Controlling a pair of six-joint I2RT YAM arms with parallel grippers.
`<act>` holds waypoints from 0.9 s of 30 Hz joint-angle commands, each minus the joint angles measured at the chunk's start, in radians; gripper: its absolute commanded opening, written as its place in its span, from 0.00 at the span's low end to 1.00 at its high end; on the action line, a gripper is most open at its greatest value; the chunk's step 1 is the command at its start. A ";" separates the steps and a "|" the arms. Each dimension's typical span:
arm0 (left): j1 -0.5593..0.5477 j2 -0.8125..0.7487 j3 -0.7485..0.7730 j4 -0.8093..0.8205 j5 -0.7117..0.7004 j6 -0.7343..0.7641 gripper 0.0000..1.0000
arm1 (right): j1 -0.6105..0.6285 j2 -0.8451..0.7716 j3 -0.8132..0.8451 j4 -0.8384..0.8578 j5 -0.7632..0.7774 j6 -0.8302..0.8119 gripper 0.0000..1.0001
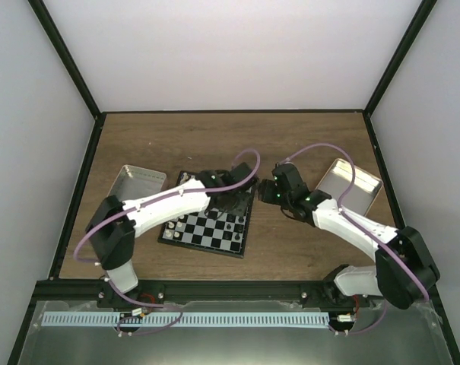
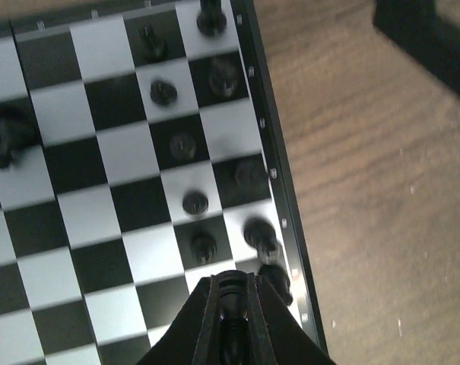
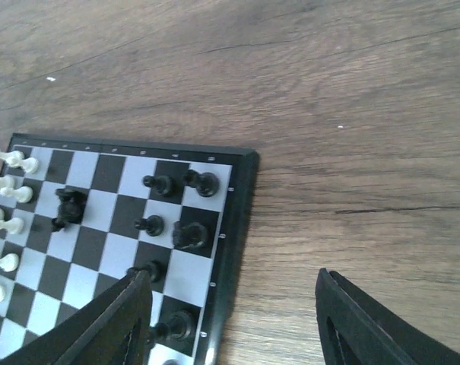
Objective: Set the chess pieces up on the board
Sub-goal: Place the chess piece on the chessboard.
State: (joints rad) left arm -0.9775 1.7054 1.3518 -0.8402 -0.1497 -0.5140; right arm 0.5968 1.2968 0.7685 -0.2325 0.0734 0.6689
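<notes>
The board (image 1: 204, 233) lies in the middle of the table. Black chess pieces (image 2: 195, 202) stand in two lines along its right edge (image 2: 269, 175). My left gripper (image 2: 232, 287) hovers over that edge (image 1: 233, 204) and is shut on a black chess piece (image 2: 233, 300), which stands upright between the pads. One more black piece (image 2: 5, 133) sits further in on the board. White chess pieces (image 3: 7, 192) line the left side of the board (image 3: 108, 172). My right gripper (image 3: 233, 283) is open with the board's edge, black pieces and bare wood showing between its fingers, just right of the board (image 1: 269, 190).
A grey shallow tin (image 1: 137, 182) lies left of the board. A second shallow tin (image 1: 351, 186) lies at the right behind my right arm. Black frame posts and white walls close in the table.
</notes>
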 commanded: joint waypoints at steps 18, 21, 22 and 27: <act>0.112 0.369 0.382 -0.100 0.022 0.171 0.05 | -0.114 -0.227 -0.168 -0.017 0.131 0.094 0.61; 0.111 0.380 0.386 -0.102 0.031 0.179 0.05 | -0.114 -0.226 -0.170 -0.011 0.125 0.089 0.61; 0.112 0.384 0.386 -0.100 0.037 0.181 0.05 | -0.114 -0.227 -0.172 -0.006 0.120 0.087 0.61; 0.115 0.404 0.396 -0.085 0.078 0.199 0.05 | -0.113 -0.225 -0.177 0.004 0.102 0.089 0.61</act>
State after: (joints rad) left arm -0.8673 2.0762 1.7130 -0.9241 -0.1081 -0.3435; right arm 0.4923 1.0748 0.5991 -0.2527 0.1810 0.7502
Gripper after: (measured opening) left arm 0.104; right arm 0.611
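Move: The empty square for the black piece in my left fingers is on the board's right-hand column, about 8 cm ahead, 3 cm right and 7 cm below my left hand. The knight stands about 3 cm beyond that square, the next back-row piece about 3 cm nearer me, and a pawn about 3 cm to the square's left. From my right hand the square is about 7 cm left, 1 cm ahead and 8 cm down. Still pinching the black piece, I carry it with my left hand some 7 cm forward over the right-hand column and a little right, sinking about 4 cm onto the gap short of the knight, and slow to a creep there. Meanwhile my empty right hand swings about 7 cm right, away from the board, turning some 15 degrees clockwise and staying open. ##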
